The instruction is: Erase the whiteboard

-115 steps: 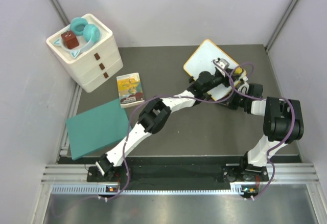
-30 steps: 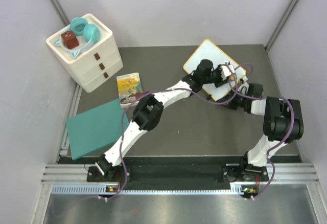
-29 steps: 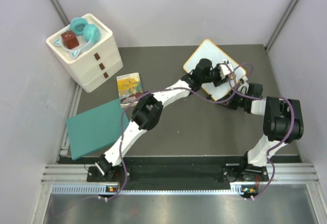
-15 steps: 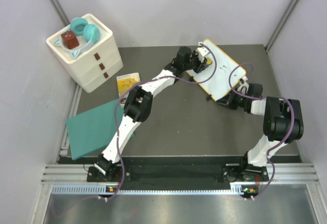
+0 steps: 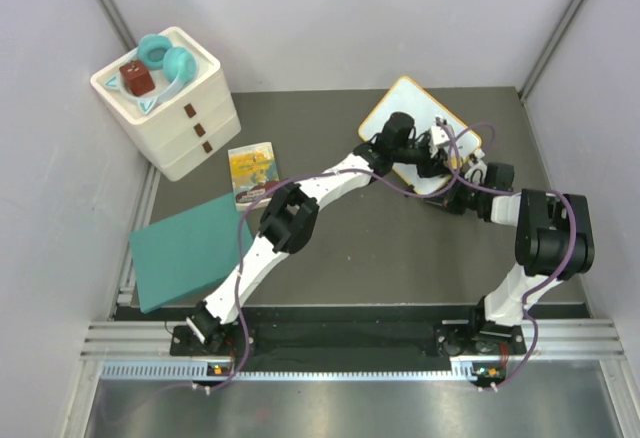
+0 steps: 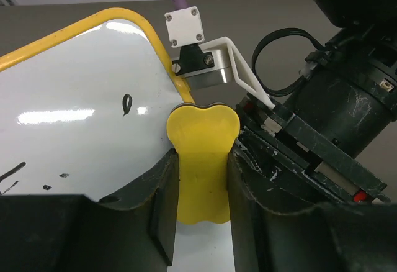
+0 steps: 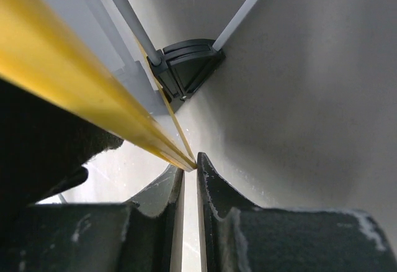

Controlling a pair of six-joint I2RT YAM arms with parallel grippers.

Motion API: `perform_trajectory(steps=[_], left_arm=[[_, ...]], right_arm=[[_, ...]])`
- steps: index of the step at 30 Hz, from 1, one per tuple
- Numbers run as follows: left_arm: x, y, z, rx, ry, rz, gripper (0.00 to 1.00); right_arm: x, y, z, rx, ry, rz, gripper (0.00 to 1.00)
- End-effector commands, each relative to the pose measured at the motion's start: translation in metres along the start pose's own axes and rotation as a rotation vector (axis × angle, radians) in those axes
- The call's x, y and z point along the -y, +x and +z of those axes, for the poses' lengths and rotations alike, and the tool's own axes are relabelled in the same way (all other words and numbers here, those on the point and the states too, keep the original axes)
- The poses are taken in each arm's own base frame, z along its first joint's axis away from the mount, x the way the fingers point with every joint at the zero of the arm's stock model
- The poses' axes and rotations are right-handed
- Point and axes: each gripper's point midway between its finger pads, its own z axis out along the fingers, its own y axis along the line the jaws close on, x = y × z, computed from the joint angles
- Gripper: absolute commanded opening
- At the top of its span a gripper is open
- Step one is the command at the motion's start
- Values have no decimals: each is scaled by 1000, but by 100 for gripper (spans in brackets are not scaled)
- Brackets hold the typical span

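The whiteboard (image 5: 400,110), white with an orange-yellow frame, lies tilted at the back right of the table. My left gripper (image 5: 432,148) is over its right part, shut on a yellow eraser (image 6: 203,136) that presses on the white surface (image 6: 74,98) near the frame's corner. Small black marks (image 6: 127,103) show on the board left of the eraser. My right gripper (image 5: 455,195) is at the board's near right edge, its jaws closed on the thin yellow frame (image 7: 68,82). A black foot (image 7: 185,67) shows under the board.
A white drawer unit (image 5: 185,123) with teal headphones (image 5: 165,60) and a dark red box on top stands at the back left. A yellow book (image 5: 253,175) and a flat teal rectangle (image 5: 190,248) lie left of centre. Grey walls close in both sides.
My left gripper swept with the eraser from the board's right part to its far left corner and has come back to the right part. The right gripper has stayed on the frame.
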Motion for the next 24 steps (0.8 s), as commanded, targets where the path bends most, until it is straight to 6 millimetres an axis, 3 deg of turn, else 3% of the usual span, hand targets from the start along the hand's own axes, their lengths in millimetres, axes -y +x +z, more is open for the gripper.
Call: perform_trajectory(steps=[1,6,10,14,21,24], left_arm=[[-16,6,-4,-15,-54,-13,0],[-72,-8,-16,47,-340,-34,0],[-102,-25,-28,159,-470,-93,0],[-132,-29,-45,259,-556,-148,0],[-152,-45,-60,381,-622,-150,0],[-139,-46,-49,390,-537,-147,0]], right_arm=[[-1,47,4,-159,-9,10,0],[-1,47,4,-160,-9,9,0],[-1,47,4,-161,-8,8,0],[-1,47,4,-161,-8,7,0],[-2,47,4,-162,-8,8,0],[-3,48,4,-164,-10,5,0]])
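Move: The eraser, already held in the left hand, is down near the whiteboard's right end; the leftover pen marks it is taken to lie about 7 cm ahead and 1 cm left of that hand, 1 cm higher. The part of the far frame edge beyond them is some 15 cm ahead, 4 cm left and 6 cm up; the board's right corner is 5 cm ahead, 7 cm right, 5 cm up. From the right hand, the marks are about 13 cm ahead, 2 cm left and 10 cm up. The eraser, still gripped in the left hand, is wiped along the whiteboard from its right end towards the far frame edge, about 14 cm forward while drifting some 5 cm left and 5 cm up the slope. The wrist swings some 30 degrees counter-clockwise and its right-pointing fingers tip upward as it goes. The right hand stays put, keeping its pinch on the frame's lower near corner. ##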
